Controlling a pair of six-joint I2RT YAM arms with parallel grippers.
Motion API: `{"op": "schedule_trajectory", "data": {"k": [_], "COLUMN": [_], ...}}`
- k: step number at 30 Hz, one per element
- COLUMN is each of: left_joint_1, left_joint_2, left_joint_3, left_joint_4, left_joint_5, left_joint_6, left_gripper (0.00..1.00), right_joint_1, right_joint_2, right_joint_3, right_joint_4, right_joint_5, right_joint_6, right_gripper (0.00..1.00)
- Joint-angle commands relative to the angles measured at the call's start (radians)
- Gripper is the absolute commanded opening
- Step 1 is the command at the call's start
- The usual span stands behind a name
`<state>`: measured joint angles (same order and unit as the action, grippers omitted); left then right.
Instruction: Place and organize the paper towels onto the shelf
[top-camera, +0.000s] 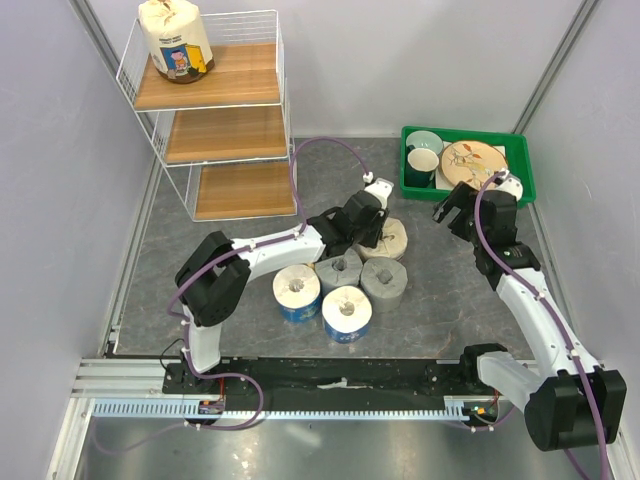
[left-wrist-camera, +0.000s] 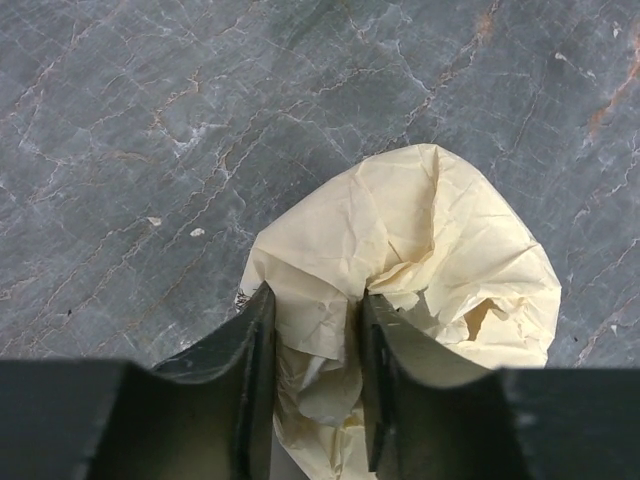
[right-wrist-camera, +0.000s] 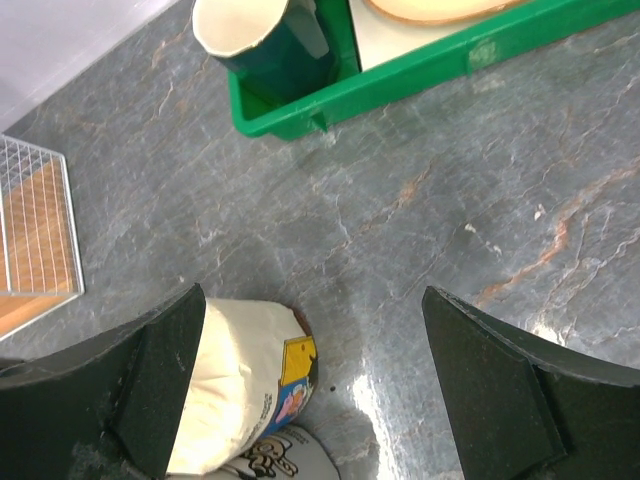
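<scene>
One cream cartoon-print paper towel roll (top-camera: 175, 40) stands on the top tier of the white wire shelf (top-camera: 215, 120). A second cream roll (top-camera: 396, 240) stands on the table. My left gripper (top-camera: 372, 232) is over it and shut on its crumpled wrapper top (left-wrist-camera: 430, 230), the fingers (left-wrist-camera: 250, 350) pinching the plastic. Two grey rolls (top-camera: 338, 270) (top-camera: 385, 280) and two white-and-blue rolls (top-camera: 297, 292) (top-camera: 347, 312) stand in a cluster just in front. My right gripper (top-camera: 455, 212) hangs open to the right of the cream roll (right-wrist-camera: 245, 380), with nothing between its fingers.
A green tray (top-camera: 470, 190) with a dark mug (right-wrist-camera: 260, 40), another cup and a plate sits at the back right, close behind the right gripper. The shelf's two lower tiers are bare boards. Walls close in the table on the left, back and right.
</scene>
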<state>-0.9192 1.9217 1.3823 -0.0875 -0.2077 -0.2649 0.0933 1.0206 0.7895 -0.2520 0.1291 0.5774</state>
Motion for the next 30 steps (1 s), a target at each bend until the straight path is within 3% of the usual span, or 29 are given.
{"op": "schedule_trajectory", "data": {"k": [1, 8, 21, 26, 30], "left_joint_1": [-0.003, -0.001, 0.003, 0.009, 0.011], "left_joint_2": [-0.001, -0.033, -0.182, -0.306, -0.394], "left_joint_3": [0.047, 0.181, 0.618, 0.739, 0.813], "left_joint_4": [-0.069, -0.165, -0.397, -0.396, -0.335], "left_joint_5": [0.068, 0.117, 0.079, -0.088, -0.222], "left_joint_6": [0.015, 0.042, 0.134, 0.203, 0.352], "left_gripper": [0.31, 0.28, 0.28, 0.28, 0.23], "right_joint_1": [-0.006, -0.006, -0.007, -0.006, -0.007], "right_joint_2": [-0.040, -0.053, -0.016, 0.004, 0.021], "right_joint_3": [-0.012, 0.063, 0.203, 0.172, 0.157], "right_joint_4": [-0.022, -0.072, -0.138, -0.132, -0.122], "right_joint_5": [-0.045, -0.026, 0.053, 0.058, 0.037], "right_joint_6": [0.006, -0.020, -0.037, -0.027, -0.024], "right_gripper": [0.98, 0.98, 0.98, 0.98, 0.98]}}
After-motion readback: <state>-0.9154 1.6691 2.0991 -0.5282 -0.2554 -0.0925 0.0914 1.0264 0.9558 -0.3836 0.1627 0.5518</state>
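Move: The left gripper already pinches the upper left side of the cream paper-wrapped roll. The free part of the top shelf lies about 17 cm ahead of that gripper, 23 cm to its left and some 29 cm above; the first cream roll stands on that shelf about 10 cm farther left. Nearer stand two grey rolls, one about 5 cm back and 7 cm left of the gripper, the other 9 cm back and 3 cm right. From the right gripper the free shelf part is roughly 17 cm ahead, 40 cm left and 20 cm up. Keep the left fingers shut on the cream roll's wrapped edge and lift it clear of the grey rolls, easing at first, then fast and nearly straight up, some 36 cm in all; near the end swing left towards the top shelf while tipping the fingers up about 30 degrees. Raise the open, empty right gripper about 5 cm. ##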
